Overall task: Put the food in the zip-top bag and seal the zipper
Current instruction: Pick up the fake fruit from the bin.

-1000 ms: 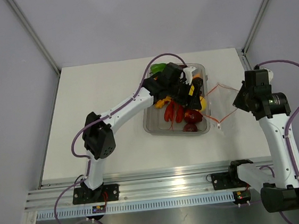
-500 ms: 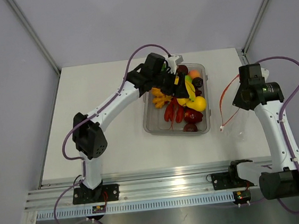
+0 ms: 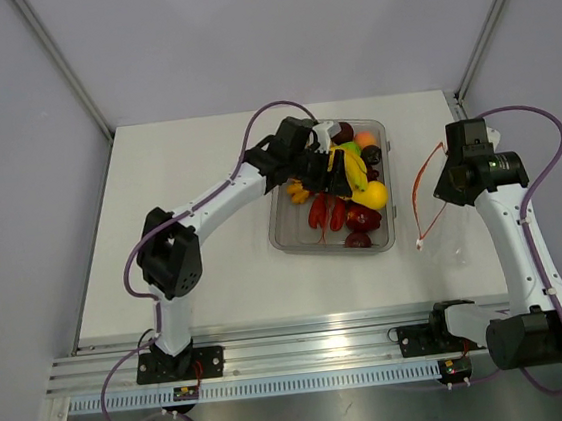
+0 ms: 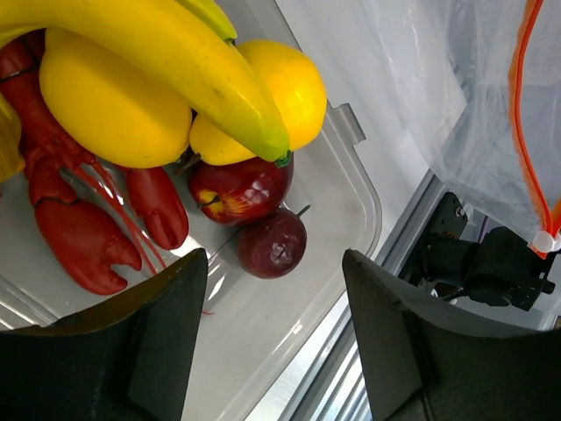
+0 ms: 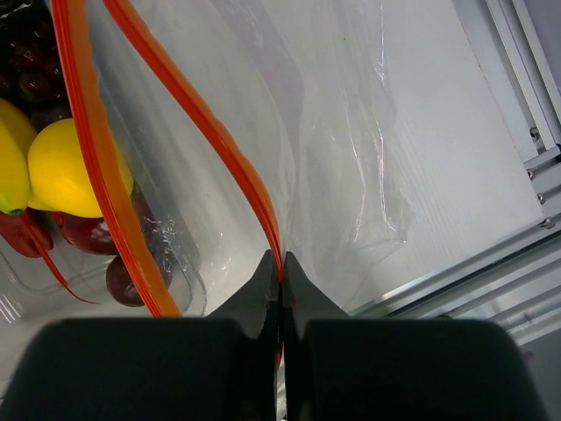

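Observation:
The food lies in a clear tray (image 3: 288,232): yellow bananas (image 4: 175,70), a round yellow fruit (image 4: 280,83), a red apple (image 4: 241,189), a small dark red fruit (image 4: 272,244) and a red lobster (image 4: 79,228). My left gripper (image 3: 342,169) hovers over the tray, open, its fingers (image 4: 166,333) either side of the dark red fruit and above it, holding nothing. My right gripper (image 5: 280,263) is shut on the orange-red zipper (image 5: 206,132) of the clear zip-top bag (image 5: 342,132), which hangs right of the tray (image 3: 431,205).
The tray's near right corner (image 4: 351,132) sits close to the hanging bag. An aluminium rail (image 3: 316,348) runs along the table's near edge. Grey walls close in the white table (image 3: 187,180) on the left, right and back.
The left arm has shifted a little over the tray and its jaws have narrowed a little. The right gripper has lowered the bag, and its mouth has drawn from a wide diamond to a narrow hanging loop.

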Action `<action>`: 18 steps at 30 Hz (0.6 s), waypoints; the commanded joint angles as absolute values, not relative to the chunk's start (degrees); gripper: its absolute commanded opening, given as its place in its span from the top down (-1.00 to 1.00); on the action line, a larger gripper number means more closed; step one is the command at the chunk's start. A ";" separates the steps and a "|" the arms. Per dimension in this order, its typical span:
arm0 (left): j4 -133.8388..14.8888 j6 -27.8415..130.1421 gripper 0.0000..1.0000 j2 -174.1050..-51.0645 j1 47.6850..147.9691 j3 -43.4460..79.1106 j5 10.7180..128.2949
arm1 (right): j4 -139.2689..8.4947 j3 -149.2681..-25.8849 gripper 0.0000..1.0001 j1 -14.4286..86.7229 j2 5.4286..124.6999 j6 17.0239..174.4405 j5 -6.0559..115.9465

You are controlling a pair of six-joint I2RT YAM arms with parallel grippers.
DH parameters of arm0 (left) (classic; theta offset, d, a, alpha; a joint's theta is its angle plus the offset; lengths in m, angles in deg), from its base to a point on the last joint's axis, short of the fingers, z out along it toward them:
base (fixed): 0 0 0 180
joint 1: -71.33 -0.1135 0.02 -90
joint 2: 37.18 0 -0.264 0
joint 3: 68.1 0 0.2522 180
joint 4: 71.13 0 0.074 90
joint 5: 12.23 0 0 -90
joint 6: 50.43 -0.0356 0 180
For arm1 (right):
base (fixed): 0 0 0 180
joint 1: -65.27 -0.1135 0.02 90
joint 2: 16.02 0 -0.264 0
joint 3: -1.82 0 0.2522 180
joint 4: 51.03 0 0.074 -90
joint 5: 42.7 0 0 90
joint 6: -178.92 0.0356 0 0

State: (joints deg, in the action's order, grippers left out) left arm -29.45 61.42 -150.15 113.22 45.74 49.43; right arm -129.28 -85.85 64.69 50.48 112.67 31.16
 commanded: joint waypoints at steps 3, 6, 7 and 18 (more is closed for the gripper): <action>-36.45 58.65 -0.25 -151.43 115.09 43.75 45.95 | -127.55 -86.39 1.00 64.83 50.17 111.77 32.63; -36.89 56.89 -0.22 -152.40 116.32 43.22 45.51 | -127.11 -86.21 1.00 64.83 49.90 111.77 32.71; -36.28 56.10 -0.22 -152.66 116.59 43.40 45.95 | -127.11 -86.21 1.00 64.75 49.73 111.68 32.80; -37.86 55.74 -0.28 -149.94 118.44 44.62 55.44 | -126.40 -85.69 1.00 64.83 46.92 111.24 33.33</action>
State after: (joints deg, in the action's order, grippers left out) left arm -34.08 56.48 -153.16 118.55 43.53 52.07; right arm -128.43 -85.83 64.69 48.98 111.97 32.52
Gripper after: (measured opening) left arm 0.635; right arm 0.012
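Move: The dark plum in the bin's near right corner lies about 6 cm back from the left gripper, 4 cm to its right and some 12 cm below. The apple touches the plum about 5 cm farther forward and 2 cm farther right; the lemon sits about 3 cm ahead of the gripper and 9 cm to its right, the lobster roughly 1 cm ahead and 3 cm left. From the right gripper the plum is some 21 cm left, about level in reach, 16 cm below. Bring the left gripper down into the bin's near right part towards the plum, about 3.5 cm lower while going some 3 cm right and 2.5 cm back, easing off at the end. Keep the fingers parted and pointing right and down, turning the hand slightly clockwise. With the right gripper stay put and keep the bag's zipper edge pinched. ##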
